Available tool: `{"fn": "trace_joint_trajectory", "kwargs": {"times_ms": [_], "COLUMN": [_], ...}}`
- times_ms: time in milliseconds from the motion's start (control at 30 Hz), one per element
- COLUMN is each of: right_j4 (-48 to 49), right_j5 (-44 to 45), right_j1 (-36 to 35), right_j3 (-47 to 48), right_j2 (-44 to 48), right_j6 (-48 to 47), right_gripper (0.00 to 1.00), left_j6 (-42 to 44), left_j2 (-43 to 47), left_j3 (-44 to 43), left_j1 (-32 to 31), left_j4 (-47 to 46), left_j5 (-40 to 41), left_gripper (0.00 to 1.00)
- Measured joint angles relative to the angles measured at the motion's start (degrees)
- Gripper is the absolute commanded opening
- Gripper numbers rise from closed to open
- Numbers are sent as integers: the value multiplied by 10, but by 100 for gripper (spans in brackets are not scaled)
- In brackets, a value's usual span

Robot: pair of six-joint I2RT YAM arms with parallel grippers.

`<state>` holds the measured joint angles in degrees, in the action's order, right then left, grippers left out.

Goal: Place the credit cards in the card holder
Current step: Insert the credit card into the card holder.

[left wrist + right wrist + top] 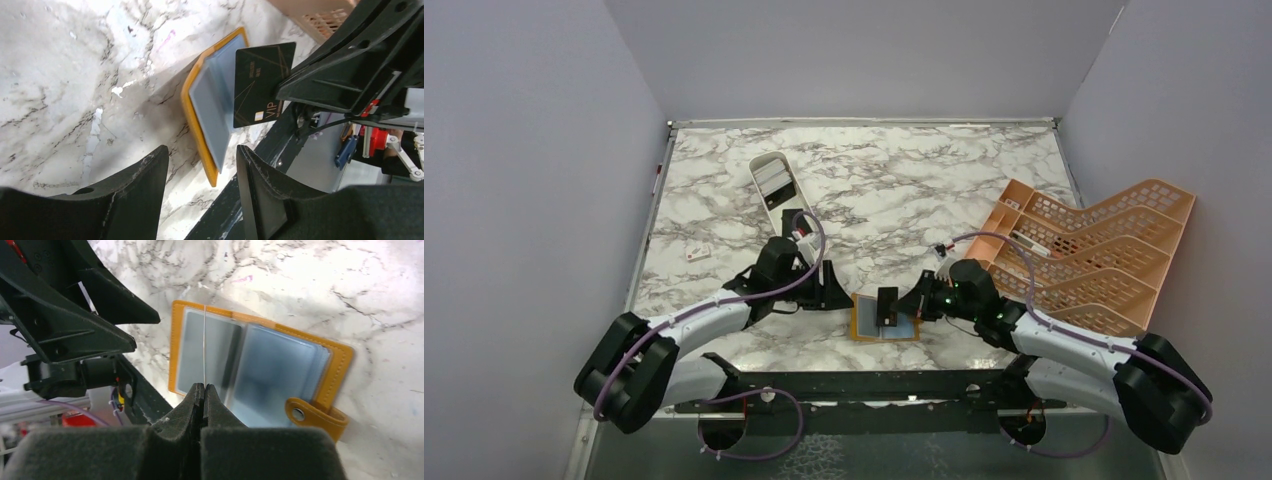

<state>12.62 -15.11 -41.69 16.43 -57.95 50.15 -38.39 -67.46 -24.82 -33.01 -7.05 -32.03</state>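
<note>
The card holder (pixel 872 327) lies open flat on the marble near the table's front edge, orange rim around grey-blue sleeves (pixel 210 105) (pixel 272 367). My right gripper (pixel 905 306) (pixel 203 386) is shut on a black credit card (pixel 887 305) with gold lettering (pixel 260 82). It holds the card upright over the holder's middle. In the right wrist view the card shows only as a thin edge-on line (pixel 205 345). My left gripper (pixel 834 291) (pixel 202 167) is open just left of the holder, nothing between its fingers (pixel 145 190).
A long white oval tray (pixel 757 167) with cards in it lies at the back left. A large orange lattice rack (pixel 1114 245) stands at the right. A small white piece (pixel 696 252) lies at the left edge. The black base rail (pixel 874 385) runs along the front.
</note>
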Motion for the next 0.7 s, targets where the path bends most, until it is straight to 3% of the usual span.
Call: {"fn": "trace_joint_trajectory", "kwargs": {"times_ms": [167,333,700], "right_j4": [-2,0,36], "right_j5": [14,26,29], "right_j1": [0,2,5], "right_j3": [-7,-13,-48], "right_j2": [-7,-7,-15], "right_j6": [-8,-12,-7], "right_gripper": [1,1,1], "left_j6": [1,1,5], "left_j2": [-36,-61,-85], "left_j3": [14,21,41], "left_j1": [-17,-28,-38], "left_j4": [-19,-40,-62], "left_j5": [7,12,24], "left_gripper": [49,36,31]}}
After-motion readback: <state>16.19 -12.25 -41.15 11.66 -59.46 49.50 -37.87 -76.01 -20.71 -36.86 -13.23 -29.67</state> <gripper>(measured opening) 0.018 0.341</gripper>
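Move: Barely clear of the open card holder's left edge, the left hand has the holder's middle about 9 cm to its right, 2 cm back and 7 cm below. From the right hand, the holder's middle lies roughly 4 cm left, level fore and aft, 7 cm below; the credit card this hand pinches has its middle some 3 cm left, about 2 cm lower. The white tray's middle is about 24 cm ahead and 12 cm left of the left hand. Sinking about 5 cm and drawing back some 2 cm, the left hand comes down to the card holder's left edge and partly closes its open fingers, its back fingertip coming against the edge. Meanwhile the shut right hand keeps its pinch on the credit card, lowering it about 3 cm and easing it 1.5 cm right, towards the right leaf beside the spine. ##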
